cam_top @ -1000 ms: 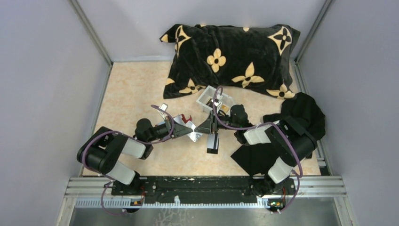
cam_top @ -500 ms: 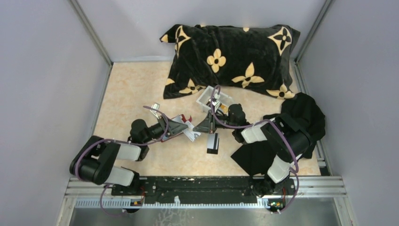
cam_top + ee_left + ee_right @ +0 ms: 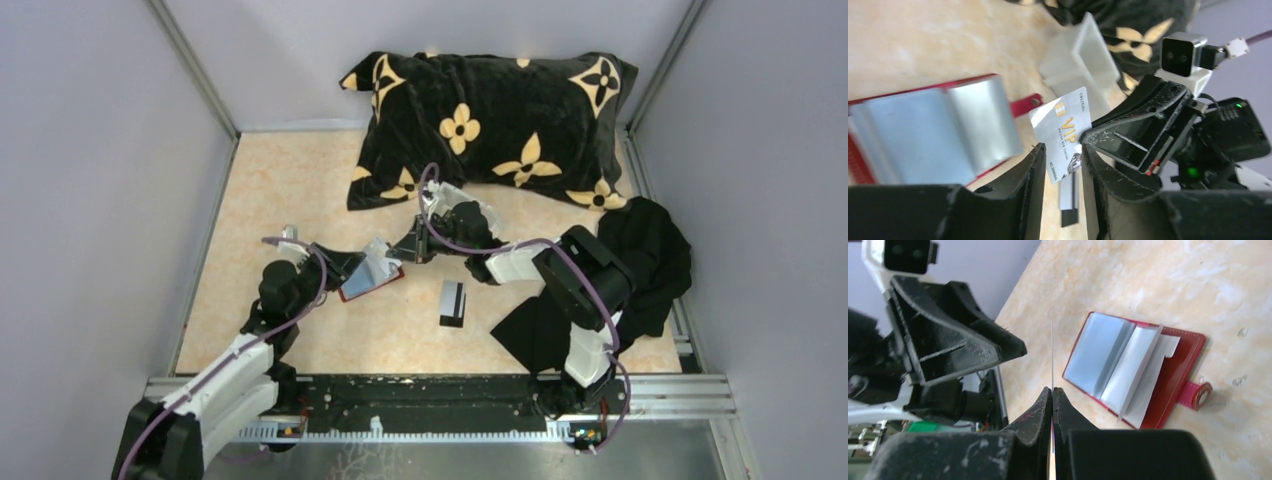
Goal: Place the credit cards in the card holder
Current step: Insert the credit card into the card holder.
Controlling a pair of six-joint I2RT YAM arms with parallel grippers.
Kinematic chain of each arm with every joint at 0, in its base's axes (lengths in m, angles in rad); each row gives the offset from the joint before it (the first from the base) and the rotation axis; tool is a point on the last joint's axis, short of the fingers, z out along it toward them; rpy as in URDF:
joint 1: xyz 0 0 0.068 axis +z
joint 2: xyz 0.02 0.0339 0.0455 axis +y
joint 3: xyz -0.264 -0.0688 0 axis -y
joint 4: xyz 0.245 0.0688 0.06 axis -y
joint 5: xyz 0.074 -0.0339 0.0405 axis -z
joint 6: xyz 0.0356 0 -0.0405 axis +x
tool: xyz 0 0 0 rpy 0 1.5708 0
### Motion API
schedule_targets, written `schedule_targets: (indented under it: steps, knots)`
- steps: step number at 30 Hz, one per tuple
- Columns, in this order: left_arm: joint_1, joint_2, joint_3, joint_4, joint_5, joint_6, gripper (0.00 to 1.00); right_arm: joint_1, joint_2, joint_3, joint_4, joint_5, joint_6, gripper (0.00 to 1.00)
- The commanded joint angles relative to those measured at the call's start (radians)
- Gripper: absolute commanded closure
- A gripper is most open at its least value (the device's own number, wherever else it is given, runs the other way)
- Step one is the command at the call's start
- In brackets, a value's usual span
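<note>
The card holder [image 3: 372, 282] lies open on the table, red outside with greyish clear pockets [image 3: 1108, 360]. My right gripper [image 3: 1052, 390] is shut on a silver credit card [image 3: 1064, 131] marked VIP, held upright just above and beside the holder [image 3: 933, 135]. My left gripper [image 3: 1062, 152] is open with nothing between its fingers; the silver card shows beyond the gap. From above, the left gripper [image 3: 362, 262] sits at the holder's left and the right gripper [image 3: 412, 248] at its right. A grey credit card [image 3: 452, 303] with a black band lies flat on the table to the right.
A small white tray [image 3: 1083, 55] stands behind the grippers, mostly hidden under the right arm from above. A black pillow [image 3: 490, 110] with yellow flowers fills the back. Black cloth [image 3: 640, 250] lies at the right, around the right arm.
My left gripper has opened and pulled back to the left. My right gripper has shut on the silver card and moved left and farther back. The holder now lies open on the table.
</note>
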Motion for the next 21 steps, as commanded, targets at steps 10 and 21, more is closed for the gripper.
schedule_targets:
  steps: [10, 21]
  knots:
    - [0.006, -0.026, -0.017, -0.37, -0.309, 0.053, 0.95, 0.062, 0.196, 0.204, -0.106, 0.178, -0.035, 1.0]
    - [0.007, 0.003, -0.043, -0.397, -0.369, 0.05, 1.0, 0.076, 0.268, 0.223, -0.069, 0.2, 0.034, 1.0]
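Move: The right hand already holds the VIP card upright; the open card holder's middle is about 7 cm to its left, 2 cm ahead and 12 cm below. The loose cards lie some 11 cm right and 5 cm back of that hand, the white box about 13 cm right and 15 cm ahead. From the empty, half-open left hand, the card holder is roughly 4 cm ahead, 1 cm right and 13 cm below. Right hand lowers its card about 8 cm towards the card holder; left, shutting empty, drops 10 cm, swinging left. ##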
